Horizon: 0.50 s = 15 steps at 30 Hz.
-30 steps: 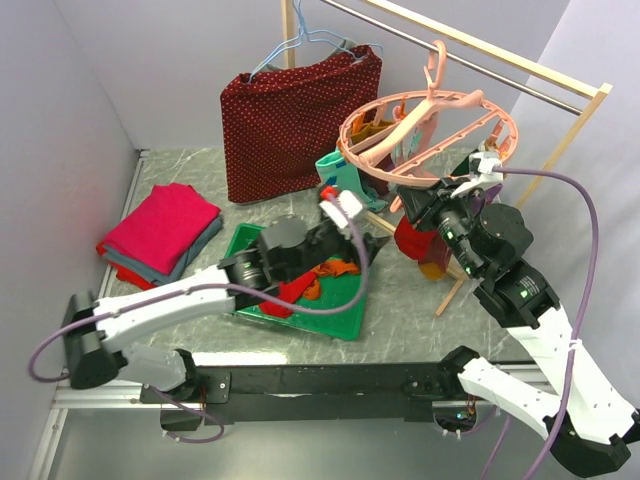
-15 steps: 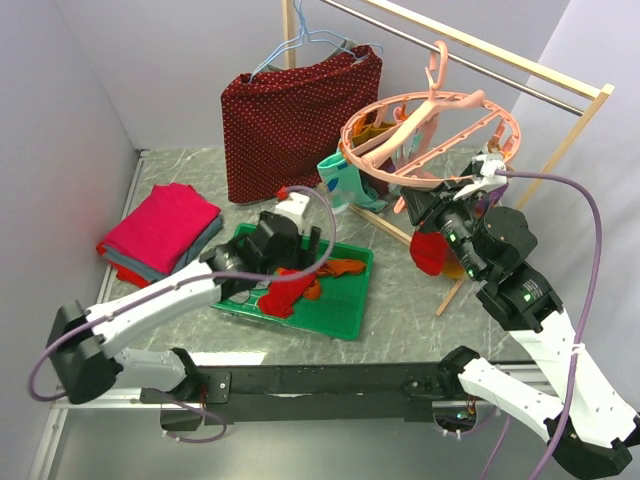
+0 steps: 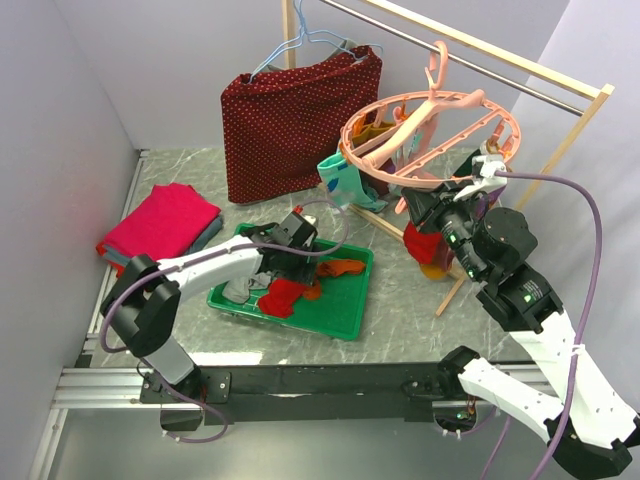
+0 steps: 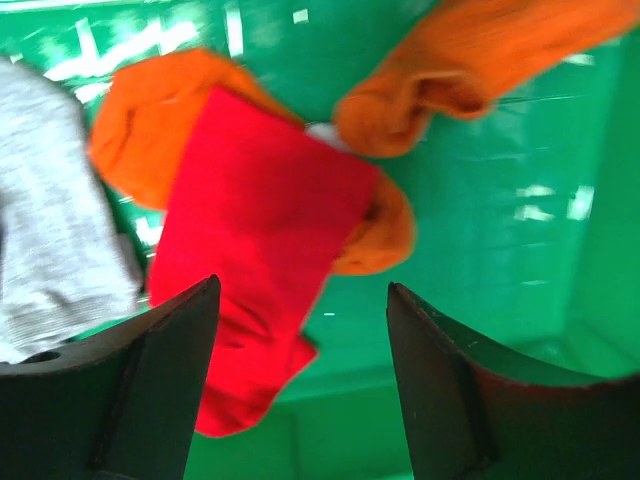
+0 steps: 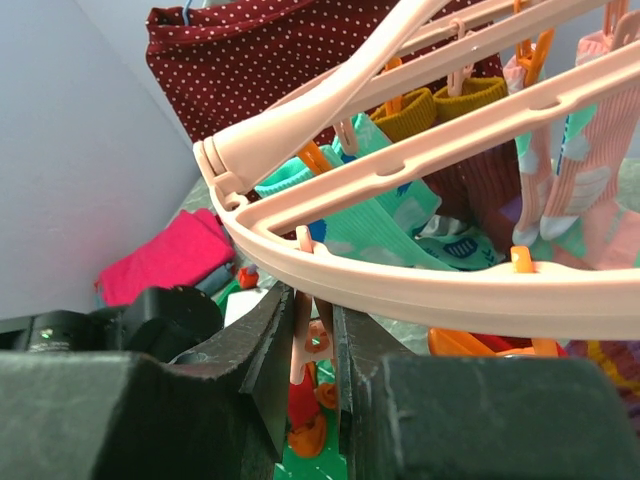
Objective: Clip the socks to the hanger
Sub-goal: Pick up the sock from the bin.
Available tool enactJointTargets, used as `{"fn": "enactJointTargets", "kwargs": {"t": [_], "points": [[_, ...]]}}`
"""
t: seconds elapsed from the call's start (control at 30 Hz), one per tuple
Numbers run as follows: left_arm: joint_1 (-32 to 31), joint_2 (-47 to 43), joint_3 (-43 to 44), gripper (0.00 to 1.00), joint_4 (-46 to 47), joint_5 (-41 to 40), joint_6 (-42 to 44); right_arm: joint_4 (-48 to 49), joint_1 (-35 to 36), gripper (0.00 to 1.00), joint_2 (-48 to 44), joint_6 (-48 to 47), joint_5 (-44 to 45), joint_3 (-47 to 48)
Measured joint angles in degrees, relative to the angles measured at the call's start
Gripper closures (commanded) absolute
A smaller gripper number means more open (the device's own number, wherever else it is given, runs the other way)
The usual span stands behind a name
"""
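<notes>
The salmon-pink hanger hangs from the rail with several socks clipped under it. My right gripper is at its near rim. In the right wrist view that gripper is shut on a pink clip peg under the ring. A red sock hangs just below; whether the peg holds it I cannot tell. My left gripper is low over the green tray. It stands open above a red sock, beside orange socks and a grey sock.
A dark-red dotted cloth hangs on a blue wire hanger at the back. A folded pink-red stack lies at the left. The wooden rack's rail and slanted leg stand at the right, behind my right arm.
My left arm has drawn back from beside the hanger and dropped into the tray, its jaws a little narrower. The right gripper has stayed on the peg.
</notes>
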Motion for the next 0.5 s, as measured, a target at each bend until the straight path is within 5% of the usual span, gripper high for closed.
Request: {"fn": "enactJointTargets", "kwargs": {"t": [0.5], "points": [[-3.0,8.9,6.5,0.55,-0.4,0.0,2.4,0.0,0.0,0.87,-0.8,0.0,0.4,-1.0]]}}
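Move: The right edge of the red sock in the green bin lies about 2 cm to the right of the left gripper, 1 cm ahead and some 5 cm below. At that same depth, an orange toe pokes out about 4 cm to the gripper's right, level with it. The long orange sock is roughly 10 cm right and 5 cm ahead, and the grey sock about 12 cm left, level. From the right gripper, that red edge is about 21 cm left, level fore-and-aft and some 38 cm below. Bring the left gripper some 4 cm to the right in a shallow hop, about 2 cm up over the red sock's right part, then sink about 4 cm towards its right edge, easing barely a centimetre back left. Keep the fingers pointing steeply down and draw them from wide to about half open on the way, without closing on the cloth. ##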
